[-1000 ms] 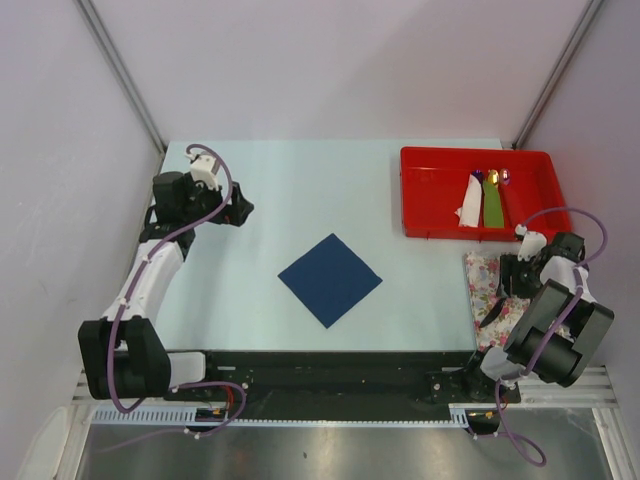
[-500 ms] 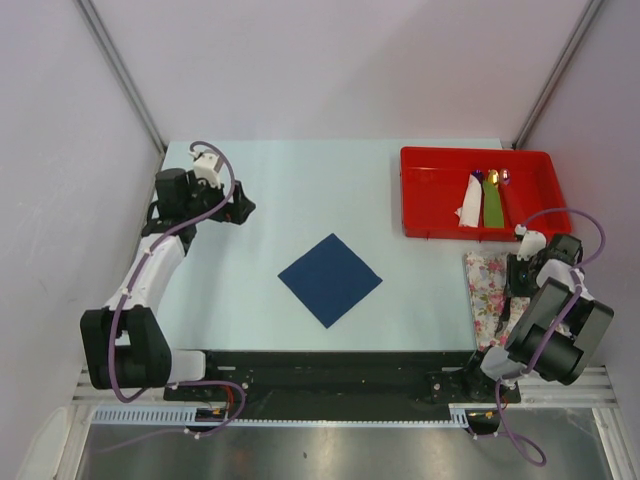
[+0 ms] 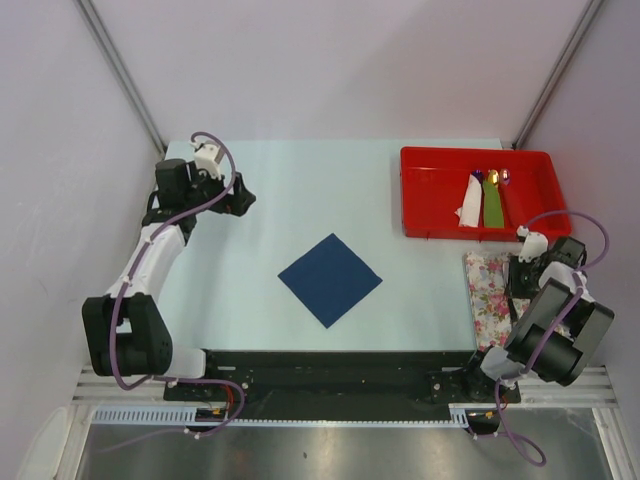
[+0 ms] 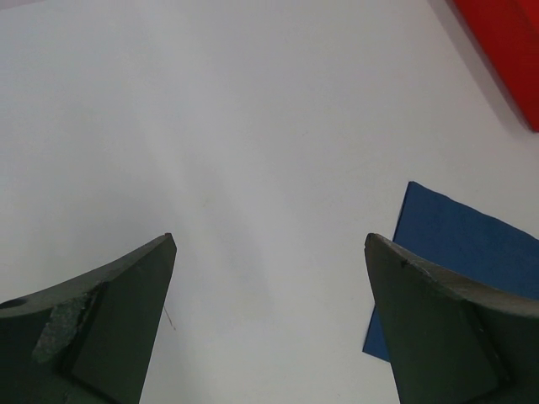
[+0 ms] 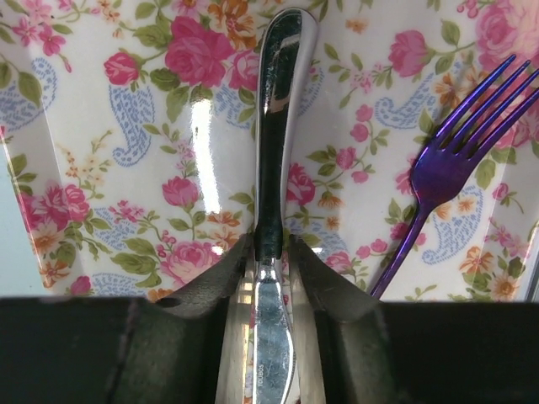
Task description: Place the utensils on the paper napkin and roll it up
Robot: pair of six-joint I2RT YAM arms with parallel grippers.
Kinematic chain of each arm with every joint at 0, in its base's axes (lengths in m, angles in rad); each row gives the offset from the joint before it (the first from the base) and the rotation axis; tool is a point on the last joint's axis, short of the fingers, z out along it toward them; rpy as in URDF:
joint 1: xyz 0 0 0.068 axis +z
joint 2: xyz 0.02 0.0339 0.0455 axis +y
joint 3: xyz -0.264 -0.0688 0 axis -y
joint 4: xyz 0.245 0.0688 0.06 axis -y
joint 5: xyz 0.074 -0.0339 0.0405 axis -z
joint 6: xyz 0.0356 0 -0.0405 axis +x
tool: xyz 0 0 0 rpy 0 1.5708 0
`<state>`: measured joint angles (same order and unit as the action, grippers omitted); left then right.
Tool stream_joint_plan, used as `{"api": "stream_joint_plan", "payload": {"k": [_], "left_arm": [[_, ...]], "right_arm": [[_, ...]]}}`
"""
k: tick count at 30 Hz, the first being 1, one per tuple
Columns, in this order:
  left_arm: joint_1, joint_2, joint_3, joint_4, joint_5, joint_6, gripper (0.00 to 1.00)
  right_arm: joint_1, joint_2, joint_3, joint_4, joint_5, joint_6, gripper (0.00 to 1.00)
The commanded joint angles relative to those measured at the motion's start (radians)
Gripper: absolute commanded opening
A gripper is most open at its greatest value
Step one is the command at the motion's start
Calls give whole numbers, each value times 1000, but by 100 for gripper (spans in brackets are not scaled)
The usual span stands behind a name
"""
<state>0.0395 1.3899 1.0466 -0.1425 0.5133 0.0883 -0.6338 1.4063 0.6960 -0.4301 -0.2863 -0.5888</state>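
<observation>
The dark navy paper napkin [image 3: 330,280] lies flat as a diamond in the middle of the table; its corner [image 4: 472,252] shows in the left wrist view. My right gripper [image 3: 522,283] is down on the flowered tray [image 3: 485,285]. Its jaws [image 5: 271,244] are closing on both sides of a shiny dark knife [image 5: 278,126] that lies on the tray. A purple fork [image 5: 438,177] rests just right of the knife. My left gripper [image 3: 243,200] hovers wide open [image 4: 269,240] over bare table at the far left, holding nothing.
A red tray [image 3: 420,155] at the far right holds a white roll, a green strip and small utensils; its corner [image 4: 509,42] shows in the left wrist view. The flowered tray lies near the table's right edge.
My right gripper has closed in on the knife on the flowered tray. The left arm has swung its gripper slightly farther back.
</observation>
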Motion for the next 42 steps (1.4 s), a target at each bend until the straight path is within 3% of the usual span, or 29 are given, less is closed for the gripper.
{"api": "stream_joint_plan", "payload": {"k": [1, 6, 10, 16, 31, 42], "left_arm": [[-3, 8, 62, -5, 31, 25, 100], [-3, 6, 69, -11, 22, 24, 100], [-3, 0, 70, -12, 19, 25, 100], [-4, -6, 62, -3, 24, 19, 100], [-32, -12, 59, -2, 25, 14, 100], [-66, -40, 32, -16, 14, 21, 100]], "right_arm": [[-17, 88, -33, -97, -7, -57, 32], [-24, 138, -29, -96, -17, -74, 25], [-26, 149, -10, -117, -36, -85, 0], [-29, 57, 20, -197, -105, -149, 0], [111, -161, 40, -375, -269, -353, 0], [269, -60, 68, -279, -232, -425, 0]]}}
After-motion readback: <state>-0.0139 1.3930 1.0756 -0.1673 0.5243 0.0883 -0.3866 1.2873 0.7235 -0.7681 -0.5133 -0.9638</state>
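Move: The knife lies lengthwise, handle forward, right between the right hand's fingers, its middle about 1 cm back of them and 1 cm below. The fork's middle is roughly 5 cm to that hand's right and 1 cm back; the red box is centred some 25 cm ahead and 7 cm left; the napkin is about 45 cm left and 3 cm ahead. From the left hand the knife is about 65 cm right, 19 cm back and 19 cm below. The knife is pinched at the neck, where handle meets blade, as the right fingers close from a small gap around it. Still gripping, the right hand lifts it about 3 cm and carries it some 11 cm left towards the napkin, turning about 35 degrees counter-clockwise and sinking slightly at the end. The open left hand drifts about 2 cm right. ##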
